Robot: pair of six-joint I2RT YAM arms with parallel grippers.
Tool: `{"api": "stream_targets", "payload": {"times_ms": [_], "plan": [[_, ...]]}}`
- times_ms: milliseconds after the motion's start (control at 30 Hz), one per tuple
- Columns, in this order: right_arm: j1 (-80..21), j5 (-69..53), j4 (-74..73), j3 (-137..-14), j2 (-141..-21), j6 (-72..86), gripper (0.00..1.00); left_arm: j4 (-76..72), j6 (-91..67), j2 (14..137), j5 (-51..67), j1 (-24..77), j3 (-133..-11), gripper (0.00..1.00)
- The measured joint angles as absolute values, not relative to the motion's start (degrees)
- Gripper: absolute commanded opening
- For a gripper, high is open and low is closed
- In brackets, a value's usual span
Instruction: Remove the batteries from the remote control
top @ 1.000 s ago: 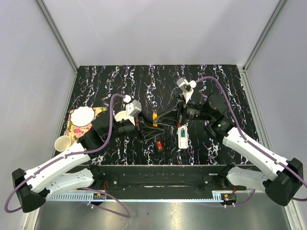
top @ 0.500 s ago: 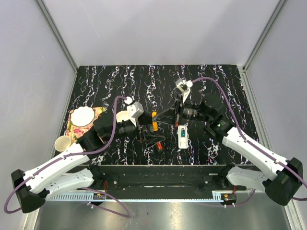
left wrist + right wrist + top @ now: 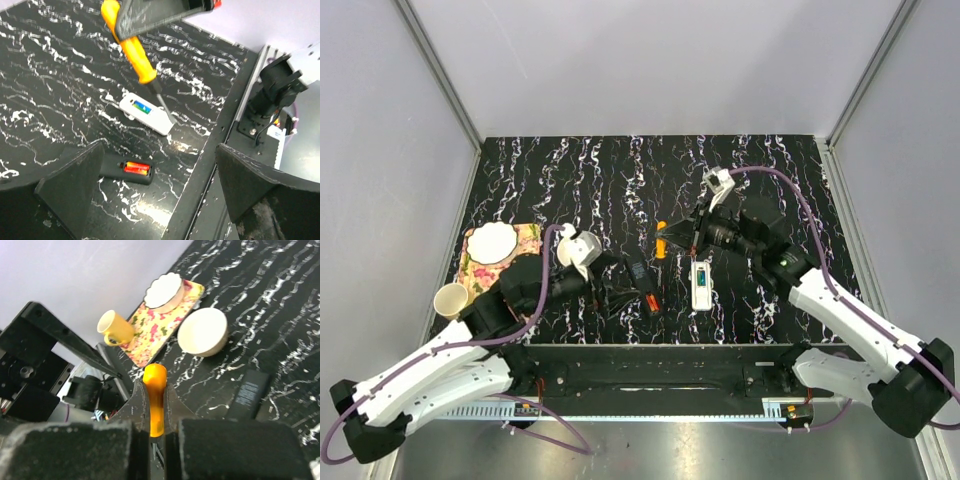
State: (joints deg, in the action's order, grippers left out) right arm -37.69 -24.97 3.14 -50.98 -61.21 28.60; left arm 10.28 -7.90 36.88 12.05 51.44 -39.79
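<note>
The white remote control (image 3: 701,284) lies flat on the black marbled table, its slot up with the green and blue batteries (image 3: 140,105) in it. My right gripper (image 3: 672,238) hangs just left of and above it, shut on an orange-handled screwdriver (image 3: 155,392) whose dark blade points down toward the remote control (image 3: 147,112). My left gripper (image 3: 618,293) stands wide open and holds nothing, low over the near part of the table, left of the remote. In the left wrist view its fingers (image 3: 70,187) frame the table's front edge.
A black remote (image 3: 125,169) with red-orange batteries showing lies between my left fingers, near the table's front edge. A floral tray (image 3: 490,255) with a white scalloped dish (image 3: 492,240) sits at the left, a yellow cup (image 3: 451,298) beside it. A cream bowl (image 3: 202,331) stands by the tray.
My left gripper opened, let go of the orange screwdriver and drew back toward the near left. My right gripper shut on the screwdriver and now carries it alone.
</note>
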Motion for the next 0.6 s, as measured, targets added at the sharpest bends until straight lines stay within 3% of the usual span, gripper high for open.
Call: {"api": "stream_targets", "payload": {"times_ms": [333,600], "plan": [[-23.64,-25.74,-0.62,-46.57,-60.03,28.84,0.0,11.38,-6.44,51.33,9.74,51.44,-39.81,0.99],[-18.76,-26.63,-4.23,-45.41,-57.6,28.03,0.0,14.02,-6.39,68.05,8.73,51.44,-46.04,0.99]]}}
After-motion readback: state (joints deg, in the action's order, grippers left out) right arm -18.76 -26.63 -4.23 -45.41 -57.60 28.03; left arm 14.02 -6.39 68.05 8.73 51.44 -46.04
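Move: The batteries, open in the black remote control's near end, lie about 25 cm below the left hand, some 7 cm ahead and 8 cm to its right. From that hand the white remote is about 11 cm ahead and 21 cm right, at table height; the screwdriver gripped by the right hand is 8 cm ahead, 12 cm right, slightly above. From the right hand, the white remote lies 2 cm ahead, 10 cm right, 28 cm below; the batteries 1 cm back, 3 cm left, equally low. Sink the open left gripper towards the exposed batteries, about 13 cm down with a smaller shift forward and to the right, tipping its fingers down some 30 degrees and keeping them wide apart, clear of the remote. Meanwhile carry the screwdriver, still pinched in the right gripper, right and away from the left hand, also forward and down, over towards the white remote, swinging the wrist clockwise. ##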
